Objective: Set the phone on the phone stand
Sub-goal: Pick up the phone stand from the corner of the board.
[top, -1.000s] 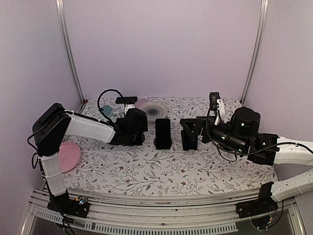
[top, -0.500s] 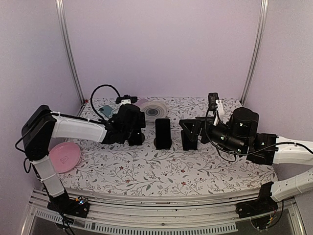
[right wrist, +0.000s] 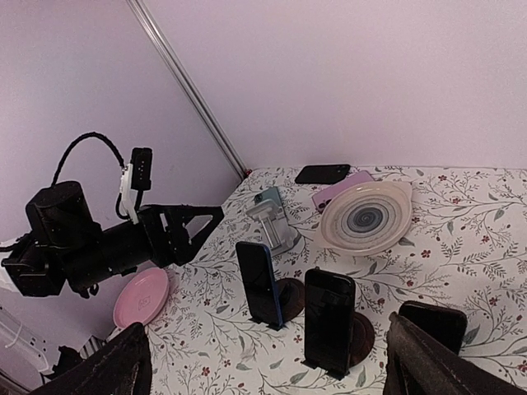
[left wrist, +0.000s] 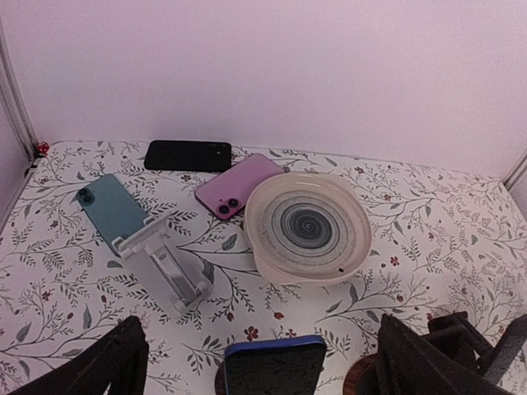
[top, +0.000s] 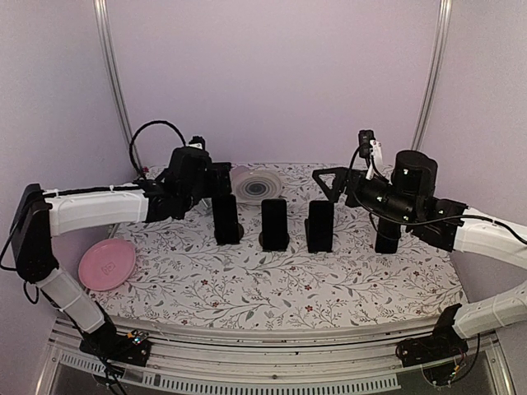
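Note:
Four dark phones stand upright in a row on round dark stands: the left phone [top: 226,218] with a blue edge [right wrist: 259,284], the middle phone [top: 274,222], the right phone [top: 320,225] and a fourth farther right. Three more phones lie flat at the back: a black one [left wrist: 188,155], a pink one [left wrist: 239,185] and a teal one [left wrist: 111,210]. An empty white phone stand [left wrist: 165,267] sits by the teal phone. My left gripper [top: 221,179] hangs open just behind the left phone. My right gripper [top: 329,183] hangs open above and behind the right phone. Neither holds anything.
A cream bowl with a spiral pattern [top: 257,185] sits at the back centre beside the pink phone. A pink plate [top: 107,263] lies at the left edge of the flowered table [top: 272,296]. Metal frame posts [top: 115,90] stand at both back corners.
Both arms have lifted and drawn back from the row. The left and right phones, earlier covered by the grippers, now stand free on their stands.

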Controlling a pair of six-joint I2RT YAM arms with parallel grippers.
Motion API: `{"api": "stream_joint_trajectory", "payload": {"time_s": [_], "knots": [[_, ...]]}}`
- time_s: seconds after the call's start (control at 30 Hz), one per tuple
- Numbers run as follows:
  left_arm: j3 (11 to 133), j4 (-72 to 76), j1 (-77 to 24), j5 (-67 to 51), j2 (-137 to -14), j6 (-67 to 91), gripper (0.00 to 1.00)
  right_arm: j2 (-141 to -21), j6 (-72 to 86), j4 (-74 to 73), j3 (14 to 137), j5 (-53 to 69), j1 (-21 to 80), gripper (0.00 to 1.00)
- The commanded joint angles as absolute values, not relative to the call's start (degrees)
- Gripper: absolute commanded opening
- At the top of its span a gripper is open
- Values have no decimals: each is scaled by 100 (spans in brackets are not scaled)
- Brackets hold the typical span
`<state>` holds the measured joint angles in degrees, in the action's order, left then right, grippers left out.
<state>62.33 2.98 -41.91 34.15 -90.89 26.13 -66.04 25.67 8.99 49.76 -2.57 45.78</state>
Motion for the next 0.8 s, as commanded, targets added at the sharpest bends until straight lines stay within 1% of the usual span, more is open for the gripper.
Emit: {"api": "stream_joint_trajectory", "payload": {"time_s": [0.0,0.17,0.3,0.53,0.63,0.77], "knots": [[6860,-596,-3502,2305,-9029,2529,96,-6872,2449,785,5338,522,4120,99],[7978,-1582,-2861,1650,-9670,2244,94,-7248,2366,776,5637,1059,3722,99],[8931,-2201,-2309,1066,-10510,2070,88,-7538,2292,759,5880,1375,3514,99],[9944,-2389,-1752,453,-11842,1261,78,-7893,2059,602,6196,1636,3335,99],[10243,-2501,-1627,288,-12191,956,71,-7986,1985,541,6244,1680,3318,99],[10605,-2788,-1568,176,-12532,661,59,-8031,1957,527,6218,1657,3313,99]]}}
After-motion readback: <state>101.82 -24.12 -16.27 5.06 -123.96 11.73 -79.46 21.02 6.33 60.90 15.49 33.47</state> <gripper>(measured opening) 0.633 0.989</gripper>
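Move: From the left hand, the empty phone stand lies about 17 cm ahead, 9 cm left and 16 cm below. The teal phone is some 5 cm beyond that stand and 7 cm to its left; the upright phone is 2 cm ahead, 2 cm right and 14 cm below the left hand. The round plate sits about 20 cm ahead, 10 cm right, 19 cm down. From the right hand, the stand is roughly 28 cm ahead, 39 cm left, 26 cm below. Left hand arcs 18 cm forward-left, then sinks towards the phone stand, tipping down, narrowing; right advances 6 cm. ##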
